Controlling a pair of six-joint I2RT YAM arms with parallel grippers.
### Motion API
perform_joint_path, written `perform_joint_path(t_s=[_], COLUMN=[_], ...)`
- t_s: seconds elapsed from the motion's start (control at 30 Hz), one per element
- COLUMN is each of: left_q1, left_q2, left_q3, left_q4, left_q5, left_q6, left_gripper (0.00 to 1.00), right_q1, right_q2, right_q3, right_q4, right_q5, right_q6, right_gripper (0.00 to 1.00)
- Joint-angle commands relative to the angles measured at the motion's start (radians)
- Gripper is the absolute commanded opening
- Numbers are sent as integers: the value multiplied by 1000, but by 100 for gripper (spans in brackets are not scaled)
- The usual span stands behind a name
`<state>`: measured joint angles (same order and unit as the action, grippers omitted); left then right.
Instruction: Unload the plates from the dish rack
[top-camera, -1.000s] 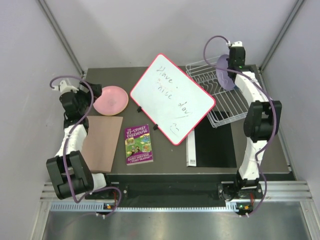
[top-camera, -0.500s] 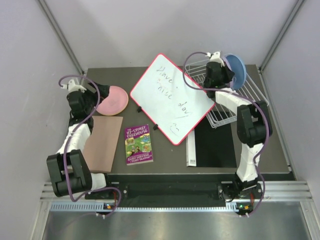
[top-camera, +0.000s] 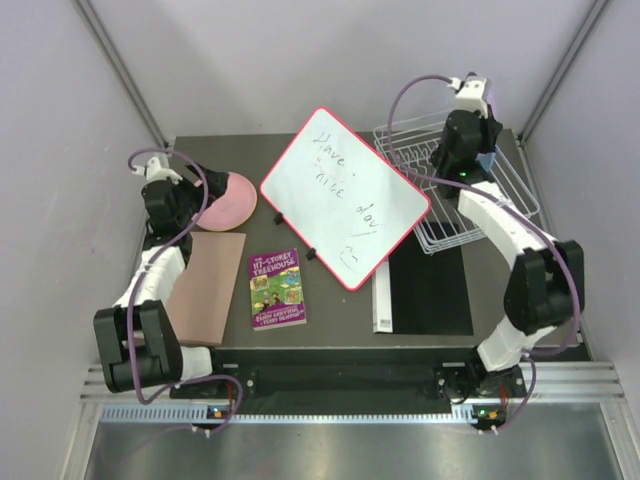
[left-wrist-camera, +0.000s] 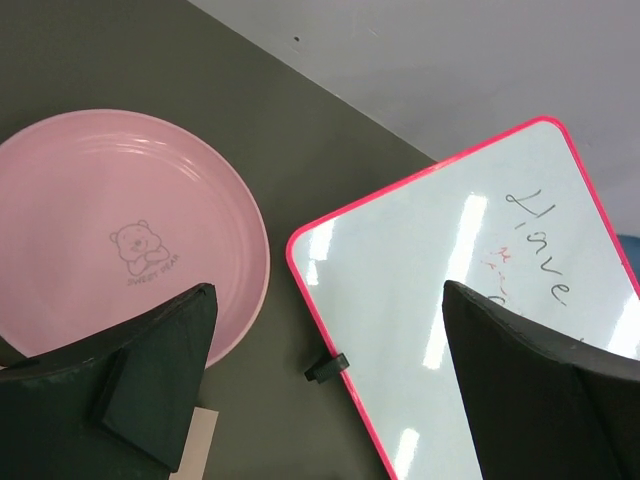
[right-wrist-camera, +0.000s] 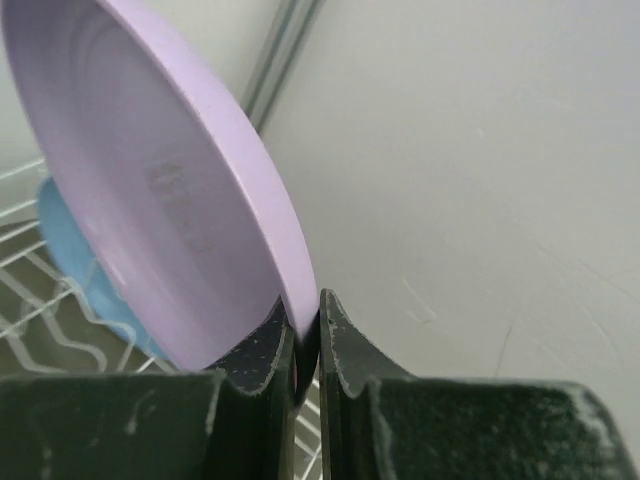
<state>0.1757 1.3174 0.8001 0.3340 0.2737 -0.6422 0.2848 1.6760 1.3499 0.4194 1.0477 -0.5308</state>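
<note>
My right gripper (right-wrist-camera: 308, 330) is shut on the rim of the lilac plate (right-wrist-camera: 150, 180), which stands on edge and is tilted above the white wire dish rack (top-camera: 520, 195). Behind it a light blue plate (right-wrist-camera: 75, 260) stands in the rack wires; in the top view only a sliver of the blue plate (top-camera: 487, 160) shows past the right wrist. The pink plate (top-camera: 232, 200) lies flat on the table at the far left. My left gripper (left-wrist-camera: 330, 400) hangs open well above the table, between the pink plate (left-wrist-camera: 110, 230) and the whiteboard's edge, with nothing in it.
A red-rimmed whiteboard (top-camera: 345, 195) lies slanted across the middle, touching the rack's left side. In front of it lie a book (top-camera: 277, 288), a brown board (top-camera: 205, 285), a black mat (top-camera: 430, 290) and a white strip (top-camera: 382, 300). Grey walls close in both sides.
The right wrist has risen and moved a little to the right over the rack, and the plate it holds is now hidden beneath it from above. The left gripper has moved right to the pink plate's edge.
</note>
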Motion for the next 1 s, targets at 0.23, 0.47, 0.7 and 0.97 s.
perform_joint_path(t_s=[0.23,0.47,0.7,0.97], left_q1=[-217,-343,-455,-574], left_q2=[-20,48,101,163], left_q3=[142,145,129,183], left_q4=[114,263,390,376], left_q5=[101,102,50,-2], left_q6=[26,-19,-17,50], left_gripper=[97,96,95,95], right_q1=[-24,-19,10,50], right_q2=[-283,-357,-351,-337], right_q3=[147,-6,-60,-72], right_q4=[-745,-611,-582,-547], right_q5=[-840,-1175,-1239,-1258], right_q6=[638,825,850,874], right_gripper=[0,0,0,0])
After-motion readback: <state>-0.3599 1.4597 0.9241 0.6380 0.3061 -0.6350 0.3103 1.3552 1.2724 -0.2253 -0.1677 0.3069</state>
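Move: Over the rack's far half, the right hand holds the purple plate upright by its rim, its middle about 8 cm ahead. The blue plate stands some 18 cm below, 3 cm left and 1 cm back; the whiteboard's middle lies about 32 cm left, 14 cm back and 29 cm down. From the empty left hand, the purple plate is roughly 60 cm right, 12 cm ahead, 11 cm higher; the pink plate lies 18 cm below, 3 cm left, 3 cm back. Swinging the still-pinched purple plate left some 20 cm and back about 7 towards the left hand, the right hand rises briefly, then sinks below its starting height, rolling its left side up and turning counter-clockwise about 60 degrees. The open left hand sweeps right about 24 cm to meet the plate, rising 8 cm early, turning clockwise and tipping its fingers up. ##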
